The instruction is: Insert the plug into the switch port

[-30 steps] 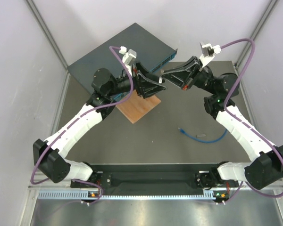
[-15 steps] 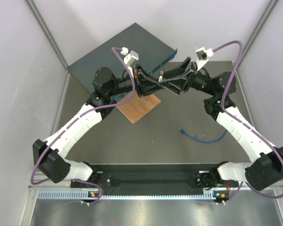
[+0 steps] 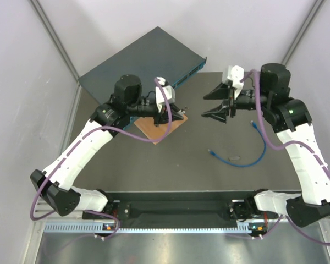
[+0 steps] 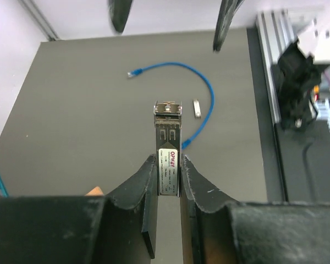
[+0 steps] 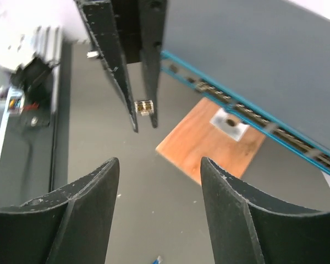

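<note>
The blue cable [image 3: 243, 160] lies on the dark mat, with a plug [image 3: 210, 151] at its near end and in the left wrist view [image 4: 185, 144]. The dark teal switch [image 3: 143, 58] lies at the back left, its blue port face [image 5: 236, 107] towards the arms. My left gripper [image 3: 179, 110] is shut on a small grey metal module [image 4: 168, 137] with a white label, held in the air above the mat. My right gripper [image 3: 212, 104] is open and holds nothing, facing the left gripper's fingers [image 5: 137, 60] and the module tip [image 5: 144, 106].
An orange-brown wooden square [image 3: 162, 125] lies in front of the switch, with a small metal plate [image 5: 229, 122] on it. A loose grey metal piece [image 4: 197, 108] lies inside the cable's curve. Grey walls stand on both sides. The arms' base rail [image 3: 176, 209] runs along the near edge.
The two grippers met, and the module passed from the right gripper to the left. The left shut on it. The right opened and drew back to the right.
</note>
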`<state>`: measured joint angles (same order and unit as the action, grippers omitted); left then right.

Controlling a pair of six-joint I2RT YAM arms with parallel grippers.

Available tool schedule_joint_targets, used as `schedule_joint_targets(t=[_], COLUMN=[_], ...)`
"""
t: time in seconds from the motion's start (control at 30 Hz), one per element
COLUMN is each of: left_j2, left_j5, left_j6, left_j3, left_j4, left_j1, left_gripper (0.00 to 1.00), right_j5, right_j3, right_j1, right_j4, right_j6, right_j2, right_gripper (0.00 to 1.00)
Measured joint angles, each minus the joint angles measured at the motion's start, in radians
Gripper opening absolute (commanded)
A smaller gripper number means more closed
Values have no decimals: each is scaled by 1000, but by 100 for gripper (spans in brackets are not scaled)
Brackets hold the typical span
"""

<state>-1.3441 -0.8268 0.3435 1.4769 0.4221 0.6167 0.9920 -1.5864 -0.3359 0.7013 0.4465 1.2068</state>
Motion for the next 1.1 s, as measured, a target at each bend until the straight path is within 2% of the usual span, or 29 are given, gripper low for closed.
schedule_joint_targets(t=[0.13,0.27,0.4,0.67,0.77,0.87,0.9,0.93,1.0,1.03,1.07,1.1], left_j2=[0,0,0,0,0,-2,-3,-4,-5,-6,-6,-7], left_j5=[17,36,47,76,88,111,121,127,139,146,160,176], left_j6=[126,194,233,269,274,279,279,278,274,262,243,222], left_j3=[14,16,18,18,18,19,20,21,21,21,21,20], left_j4=[88,130,151,179,183,184,184,187,186,185,183,177], left_j1=[37,65,82,97,103,104,104,104,105,105,106,108], left_gripper=[0,0,0,0,0,0,0,1,9,17,31,36], right_j5=[-26,-63,-95,-146,-174,-190,-194,-199,-213,-218,-224,-230], right_j3=[-18,-15,-8,-8,-8,-8,-5,-5,-3,3,11,23], right_j1=[-80,-160,-203,-244,-258,-269,-273,-273,-275,-275,-276,-275], right_j4=[103,133,129,121,119,118,118,117,113,106,97,82], right_j6=[111,148,148,146,146,141,140,142,143,145,145,145], right_j2=[27,51,55,77,86,89,89,89,89,87,84,79], right_gripper=[59,57,55,45,36,14,0,0,0,0,0,0])
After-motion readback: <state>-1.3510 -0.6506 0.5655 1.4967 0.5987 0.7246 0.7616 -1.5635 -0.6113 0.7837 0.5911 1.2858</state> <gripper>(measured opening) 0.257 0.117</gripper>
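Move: Jutting from the left fingertips, the already held plug has its middle about 3 cm to the right of the left hand and level with it fore and aft. The open right fingers wait some 9 cm right, 1 cm ahead and 3 cm higher. From the right hand the plug lies about 7 cm left, 1 cm back and 3 cm below; the wooden board 14 cm ahead, 15 cm left and 39 cm below; the switch front's middle 25 cm ahead, 14 cm left, 34 cm below. Sinking about 5 cm while reaching about 5 cm left and slightly back, the right hand brings its open fingers around the plug's free end, slowing as it arrives, then closes them and pinches that end. Meanwhile the left hand still holds the label end, sinking some 3 cm, easing back 2 cm and then about 1 cm forward again. Both sets of fingers tip roughly 10 degrees further down. ##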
